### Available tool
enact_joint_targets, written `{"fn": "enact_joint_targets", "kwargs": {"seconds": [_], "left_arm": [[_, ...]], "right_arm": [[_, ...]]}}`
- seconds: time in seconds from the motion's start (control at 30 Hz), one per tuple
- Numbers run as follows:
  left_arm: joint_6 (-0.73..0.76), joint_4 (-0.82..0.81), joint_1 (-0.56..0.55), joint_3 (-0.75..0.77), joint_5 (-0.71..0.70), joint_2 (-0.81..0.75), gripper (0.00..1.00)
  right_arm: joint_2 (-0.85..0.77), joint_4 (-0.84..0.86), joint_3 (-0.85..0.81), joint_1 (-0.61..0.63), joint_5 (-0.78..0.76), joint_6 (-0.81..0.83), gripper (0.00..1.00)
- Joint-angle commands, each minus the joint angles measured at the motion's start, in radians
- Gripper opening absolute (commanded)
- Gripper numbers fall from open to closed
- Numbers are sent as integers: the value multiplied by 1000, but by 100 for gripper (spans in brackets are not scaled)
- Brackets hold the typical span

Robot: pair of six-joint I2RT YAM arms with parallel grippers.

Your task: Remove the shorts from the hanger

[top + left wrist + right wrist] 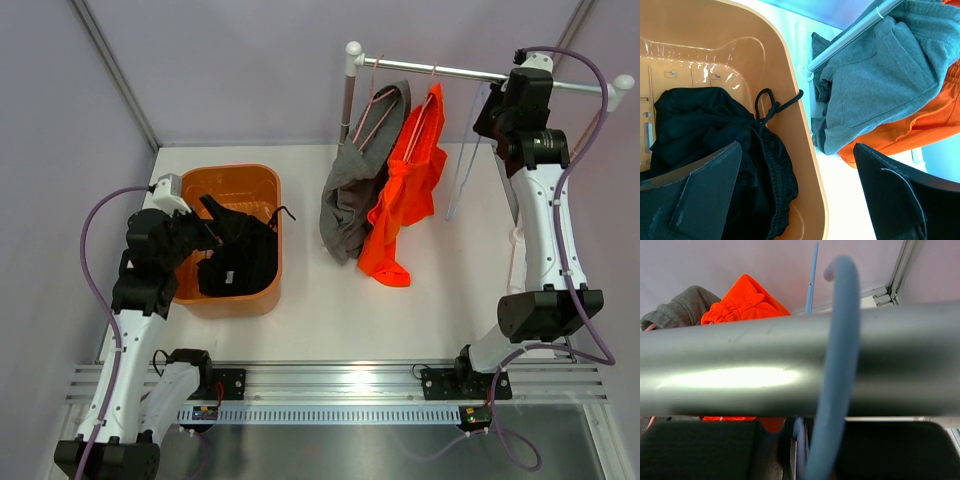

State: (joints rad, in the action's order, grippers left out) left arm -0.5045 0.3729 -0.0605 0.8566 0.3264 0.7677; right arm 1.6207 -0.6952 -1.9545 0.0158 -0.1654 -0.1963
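The black shorts [238, 262] [700, 130] lie crumpled in the orange basket [250, 180] [807, 150], with their drawstring draped over its rim. My left gripper [205, 228] [805, 200] hovers open above that rim, holding nothing. The grey shorts [350, 200] [880, 75] and the orange shorts [410, 190] [925, 125] [740, 302] hang on pink hangers [375, 110] from the metal rail [450, 71] [740, 370]. Up at the rail, my right gripper [493, 115] [799, 440] is shut on the neck of a bare blue hanger [462, 185] [840, 365], and the hanger's hook sits over the rail.
The rail's upright post [348, 100] [850, 40] stands just left of the grey shorts. Walls close in the table at the back and on both sides. The white tabletop [330, 310] lies between the basket and the hanging clothes.
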Motion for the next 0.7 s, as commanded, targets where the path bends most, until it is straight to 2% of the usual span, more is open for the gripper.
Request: {"fn": "enact_joint_targets", "kwargs": {"seconds": [0.0,0.07,0.13,0.17,0.23,0.27,0.37,0.5,0.67], "left_arm": [[12,-23,4,-4,25,-5,99],[12,-28,4,-7,26,-5,99],[12,-26,4,-8,28,-5,99],[12,-25,4,-10,28,-7,99],[14,-26,4,-11,25,-11,99],[15,-23,4,-13,25,-11,99],[15,-25,4,-14,26,-11,99],[17,-25,4,-16,28,-13,99],[18,-23,4,-18,26,-16,99]], "right_arm": [[-51,-3,48,-8,-19,-9,0],[-67,-3,65,-8,-14,-12,0],[-82,-9,69,-8,-17,-14,5],[-88,-13,71,-8,-26,-15,16],[-111,-15,75,-7,-22,-17,25],[-117,-20,74,-8,-22,-17,35],[-151,-27,75,-8,-29,-22,48],[-206,-49,75,-8,-43,-22,55],[-281,-78,89,-8,-88,-28,59]]}}
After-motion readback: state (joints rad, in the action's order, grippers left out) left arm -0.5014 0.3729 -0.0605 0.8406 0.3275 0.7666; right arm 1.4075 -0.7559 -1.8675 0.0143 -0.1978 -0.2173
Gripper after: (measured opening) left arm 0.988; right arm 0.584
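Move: My right fingers still pinch the blue hanger's neck, with its hook already over the rail; the rail lies about 2 cm ahead and 3 cm above. The orange shorts hang some 14 cm to the left, about level in reach and 14 cm below; the gray shorts are roughly 22 cm left, 2 cm farther out and similarly low. From my left hand, that stretch of rail is about 20 cm ahead, 50 cm right and 11 cm up. I let the blue hanger go on the rail: my right hand first eases straight back a centimetre or two with the fingers still shut, then opens them to a bit over half while backing on. Towards the end I quicken and lift as well, away from the rail, about 7 cm back and 3.5 cm up in all, with the fingertips tipping slightly upward. ##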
